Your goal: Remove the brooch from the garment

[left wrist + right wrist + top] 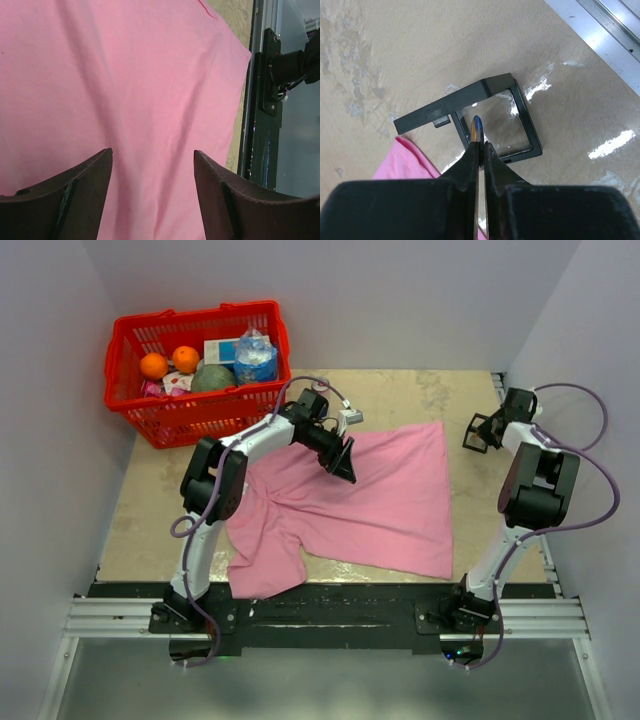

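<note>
The pink garment (pixel 385 505) lies spread and wrinkled across the middle of the table. My left gripper (pixel 346 464) hangs over its upper middle, open, with only pink cloth (pixel 125 75) showing between the fingers (pixel 152 152). My right gripper (pixel 479 145) is at the far right, off the cloth, shut on the brooch (pixel 477 127), a thin shiny disc seen edge-on and sticking out past the fingertips. It hovers over a small black open-frame box (pixel 490 117) on the table. A corner of the garment (pixel 402 162) shows at the lower left of the right wrist view.
A red plastic basket (pixel 200 416) with oranges, a bottle and packets stands at the back left. The black frame box (pixel 482 432) sits near the right wall. The metal rail (pixel 262 100) runs along the table's near edge.
</note>
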### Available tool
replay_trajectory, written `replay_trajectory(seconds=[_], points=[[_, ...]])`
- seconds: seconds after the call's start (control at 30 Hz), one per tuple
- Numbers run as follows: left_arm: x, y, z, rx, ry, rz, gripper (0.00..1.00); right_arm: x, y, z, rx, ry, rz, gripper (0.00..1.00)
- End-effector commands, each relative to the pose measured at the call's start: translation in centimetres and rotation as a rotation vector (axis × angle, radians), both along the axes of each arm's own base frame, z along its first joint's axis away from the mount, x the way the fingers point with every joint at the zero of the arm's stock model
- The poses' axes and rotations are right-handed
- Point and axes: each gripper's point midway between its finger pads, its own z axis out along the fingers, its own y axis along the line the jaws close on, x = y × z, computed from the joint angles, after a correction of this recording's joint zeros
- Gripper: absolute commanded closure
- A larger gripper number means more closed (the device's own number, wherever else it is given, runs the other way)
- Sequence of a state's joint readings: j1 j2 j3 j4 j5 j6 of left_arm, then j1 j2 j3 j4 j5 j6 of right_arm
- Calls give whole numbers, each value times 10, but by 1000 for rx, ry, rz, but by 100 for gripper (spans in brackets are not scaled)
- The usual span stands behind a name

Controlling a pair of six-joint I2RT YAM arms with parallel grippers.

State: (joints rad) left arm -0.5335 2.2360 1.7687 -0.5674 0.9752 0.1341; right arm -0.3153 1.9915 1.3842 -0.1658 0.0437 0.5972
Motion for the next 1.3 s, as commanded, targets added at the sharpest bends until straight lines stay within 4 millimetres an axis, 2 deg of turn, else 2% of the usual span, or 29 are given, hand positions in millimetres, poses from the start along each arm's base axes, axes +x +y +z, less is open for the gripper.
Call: replay_trajectory(seconds=[0.0,0.77,0.8,0.87,0.97,1.13,1.27], points=[[-4,-1,20,-29,-32,-13,29,16,-17,21,-55,-66,-20,100],[-12,-4,14,-22,-8,-21,29,22,-19,9,-58,-55,-6,99],[-12,-3,13,-20,-8,-21,29,22,-19,9,-61,-53,-3,96],[-12,-3,14,-25,-8,-22,30,22,-20,11,-66,-55,-1,82],[-12,-3,14,-26,-5,-24,29,22,-19,15,-72,-59,0,66],[-13,-7,18,-45,16,-20,29,13,-23,18,-90,-33,-24,55],[-11,-10,20,-58,18,-20,29,7,-24,20,-102,-19,-23,54]])
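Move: The right hand already holds the brooch on edge between shut fingertips, low over the open black case: the middle of its tray is about 1 cm ahead and roughly 3 cm below, with no offset to either side. The case's raised lid stands some 4 cm ahead and 1 cm left of the fingertips; the garment's far right corner lies about 13 cm left and 2 cm ahead. From the left hand the tray is roughly 40 cm right, 16 cm ahead and 6 cm lower. The right hand makes a last small correction over the tray with the brooch still pinched, lifting about half a centimetre, then easing about 1 cm to the right, slightly forward, and sinking a little over 1 cm into place. There it stays nearly still with its wrist attitude kept and the fingers open from shut to almost half wide, letting go of the brooch. ##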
